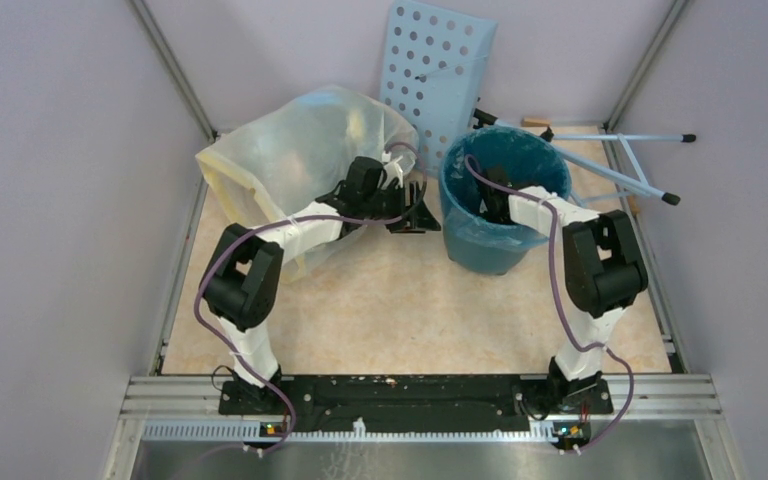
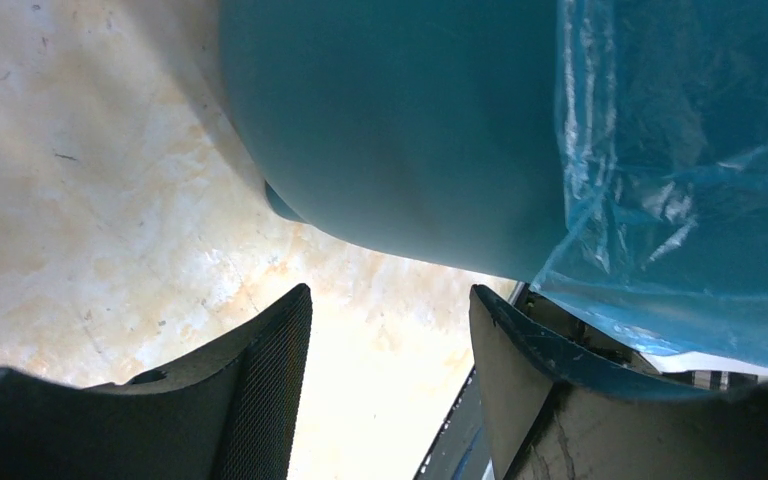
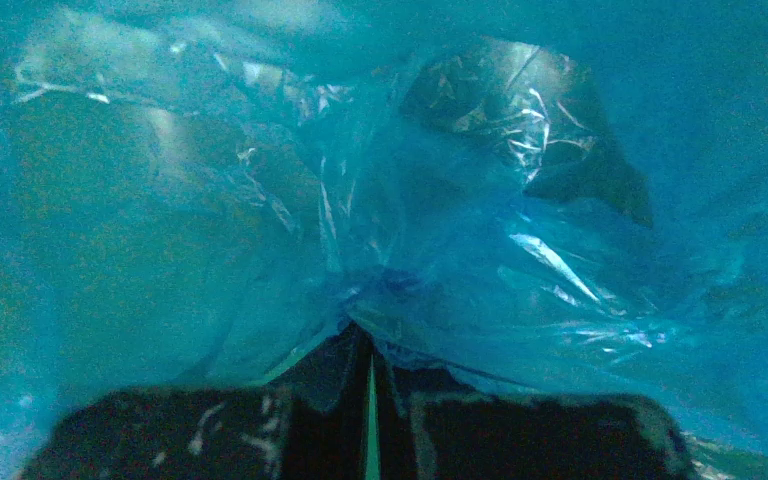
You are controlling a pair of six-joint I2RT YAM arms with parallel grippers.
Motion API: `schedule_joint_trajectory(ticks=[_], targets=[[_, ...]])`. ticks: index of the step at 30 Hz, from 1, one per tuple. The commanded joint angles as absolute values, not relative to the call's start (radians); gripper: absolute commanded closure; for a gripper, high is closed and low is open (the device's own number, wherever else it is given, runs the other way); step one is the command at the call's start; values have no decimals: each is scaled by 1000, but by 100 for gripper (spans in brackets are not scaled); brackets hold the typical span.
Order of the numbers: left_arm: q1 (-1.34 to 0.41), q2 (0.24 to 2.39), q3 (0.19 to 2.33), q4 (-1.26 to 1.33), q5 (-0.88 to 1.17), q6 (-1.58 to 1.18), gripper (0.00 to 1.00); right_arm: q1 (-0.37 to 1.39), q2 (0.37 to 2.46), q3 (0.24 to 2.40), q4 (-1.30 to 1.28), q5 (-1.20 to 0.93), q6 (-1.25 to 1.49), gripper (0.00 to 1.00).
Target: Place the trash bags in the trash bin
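Observation:
The dark-teal trash bin (image 1: 500, 250) stands upright at the back right of the table. The light-blue trash bag (image 1: 516, 160) lines its inside and hangs over the rim. In the left wrist view the trash bag (image 2: 680, 150) drapes down the bin's outer wall (image 2: 390, 120). My left gripper (image 1: 422, 210) hovers open just left of the bin, with nothing between its fingers (image 2: 260, 390). My right gripper (image 1: 492, 205) reaches down inside the bin. In the right wrist view my right gripper (image 3: 368, 335) is shut, with the crinkled bag (image 3: 460, 230) bunched at its tips.
A large whitish translucent bag (image 1: 300, 150) lies behind my left arm at the back left. A pale-blue perforated panel (image 1: 435, 70) leans on the back wall. Thin pale-blue rods (image 1: 620, 150) lie across the back right corner beside the bin.

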State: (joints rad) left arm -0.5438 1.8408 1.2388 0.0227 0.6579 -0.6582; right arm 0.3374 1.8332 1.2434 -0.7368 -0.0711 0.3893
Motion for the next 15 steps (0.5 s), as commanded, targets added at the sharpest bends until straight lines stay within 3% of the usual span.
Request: schedule_joint_trajectory(ticks=[1, 15], targets=[[-534, 1737, 1279, -19, 677, -614, 35, 333, 1854, 1231, -697, -85, 413, 100], [-504, 1569, 1287, -204, 593, -519, 34, 333, 1645, 1289, -785, -30, 426, 100]])
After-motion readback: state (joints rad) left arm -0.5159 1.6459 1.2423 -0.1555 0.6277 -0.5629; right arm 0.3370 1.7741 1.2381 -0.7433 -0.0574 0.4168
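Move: The right hand is deep in the bin, shut fingertips about 1 cm above the pushed-down bottom of the blue trash bag; the bin's middle is some 3 cm left, 1 cm ahead and 10 cm up. From the open left hand the bin's middle lies about 13 cm right, 1 cm ahead and level in height; the bag's front overhang is roughly 10 cm back, 13 cm right and 8 cm up. The clear sack is 24 cm left and 8 cm ahead of the left hand. Upward and away from the bin's left wall, the left hand climbs about 5 cm while easing some 3 cm left, fingers still open and pointing at the bin. The right hand, fingers kept shut and pointing down, first sinks about half a centimetre onto the bag bottom, stays briefly, then starts straight back up about 2 cm, its tips coming free of the film. ##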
